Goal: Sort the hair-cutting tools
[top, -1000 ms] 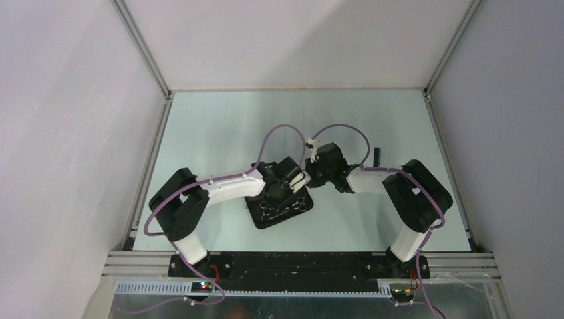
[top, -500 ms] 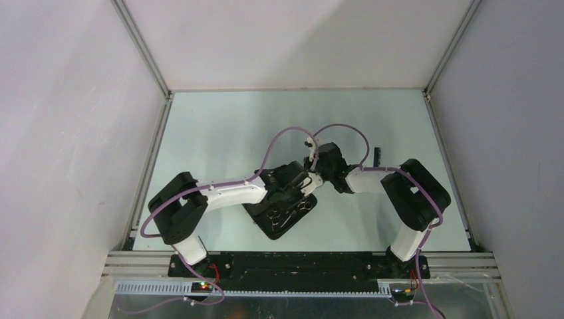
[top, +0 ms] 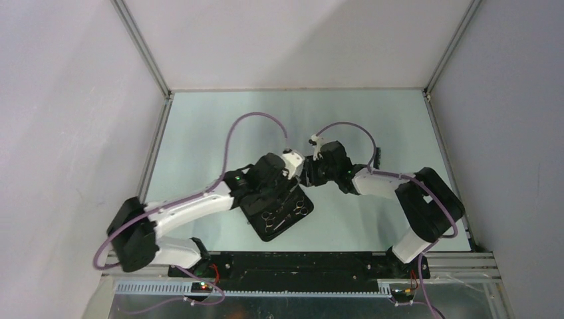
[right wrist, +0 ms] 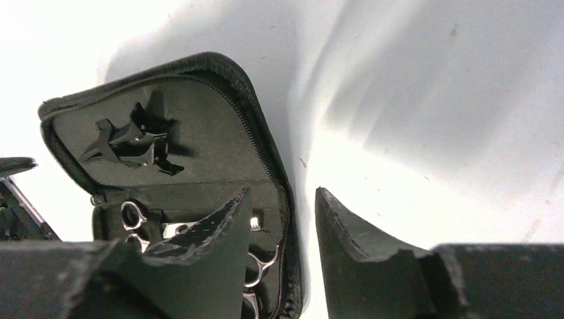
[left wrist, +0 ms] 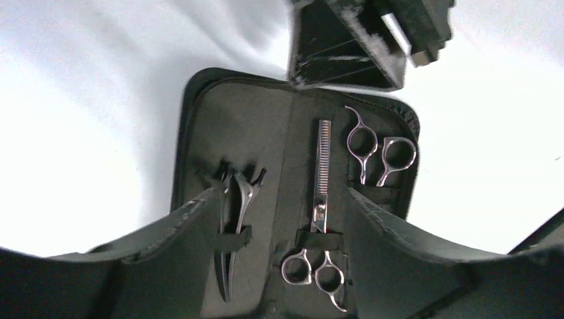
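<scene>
The black zip case (top: pixel 276 211) lies open on the table. Strapped inside are silver thinning scissors (left wrist: pixel 323 183), a second pair of scissors (left wrist: pixel 374 149) with its blades tucked in a pocket, and thin black clips (left wrist: pixel 233 206). My left gripper (left wrist: pixel 281 191) hovers open over the case interior with nothing between its fingers. At the case's far right edge my right gripper (right wrist: pixel 282 191) is open too, with the zip edge (right wrist: pixel 287 219) below the gap, not gripped. A black comb (top: pixel 377 157) lies on the table, to the right of the right arm's wrist.
Metal frame rails (top: pixel 143 179) border the pale green table on the left, back and right. The two wrists sit close together above the case's far corner (top: pixel 300 174). Purple cables (top: pixel 246 126) loop above both arms.
Both grippers were shut at the case's far edge and now stand open. The left arm has swung its elbow out to the left and stretched over the case. The case turned slightly anticlockwise.
</scene>
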### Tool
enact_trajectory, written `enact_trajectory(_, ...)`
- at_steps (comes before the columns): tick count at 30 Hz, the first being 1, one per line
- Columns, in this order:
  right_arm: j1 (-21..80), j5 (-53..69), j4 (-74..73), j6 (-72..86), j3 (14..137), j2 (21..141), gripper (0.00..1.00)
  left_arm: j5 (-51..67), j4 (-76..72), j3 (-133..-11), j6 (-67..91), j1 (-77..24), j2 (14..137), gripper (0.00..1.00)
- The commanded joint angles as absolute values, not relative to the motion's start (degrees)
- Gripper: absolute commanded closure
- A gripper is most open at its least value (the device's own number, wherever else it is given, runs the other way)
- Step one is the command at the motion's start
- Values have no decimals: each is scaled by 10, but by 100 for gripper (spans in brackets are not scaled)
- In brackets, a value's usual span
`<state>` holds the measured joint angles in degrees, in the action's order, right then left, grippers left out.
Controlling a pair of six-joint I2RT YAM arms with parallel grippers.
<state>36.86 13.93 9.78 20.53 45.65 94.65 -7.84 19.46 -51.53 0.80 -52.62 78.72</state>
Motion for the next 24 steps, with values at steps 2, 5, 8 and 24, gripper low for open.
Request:
enact_trajectory(2,358,98,52,197,456,874,50,-146,235,-483,106,-501,670,20)
enact_trajectory(5,349,53,-3,197,461,840,35,-163,256,-458,154,-464,600,12)
enact_trajectory(8,325,0,-67,201,470,799,23,-175,272,-428,183,-421,538,2)
enact_trajectory(24,155,-208,-334,262,625,882,2,-231,343,-410,165,-127,370,0)
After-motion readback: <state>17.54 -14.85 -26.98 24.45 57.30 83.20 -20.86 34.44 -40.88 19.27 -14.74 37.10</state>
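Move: Off to the right hand's right, roughly 25 cm away and 9 cm farther out, the black comb lies on the table some 5 cm below it. The open case's middle is about 5 cm back and 10 cm left of this hand; the hair clips in it are about 12 cm left and 3 cm back. From the left hand the comb is around 34 cm right, 13 cm ahead and 10 cm lower; the case's middle lies almost straight below it, 2 cm back and 1 cm left. Parting above the filled case, both empty hands rise and swing outward. The right climbs about 5 cm, then sweeps some 21 cm right and slightly forward towards the comb, turning clockwise about 40 degrees; the left goes about 25 cm left and 8 cm up, away from the case, turning counter-clockwise. Both grippers spread from partly to fully open. ##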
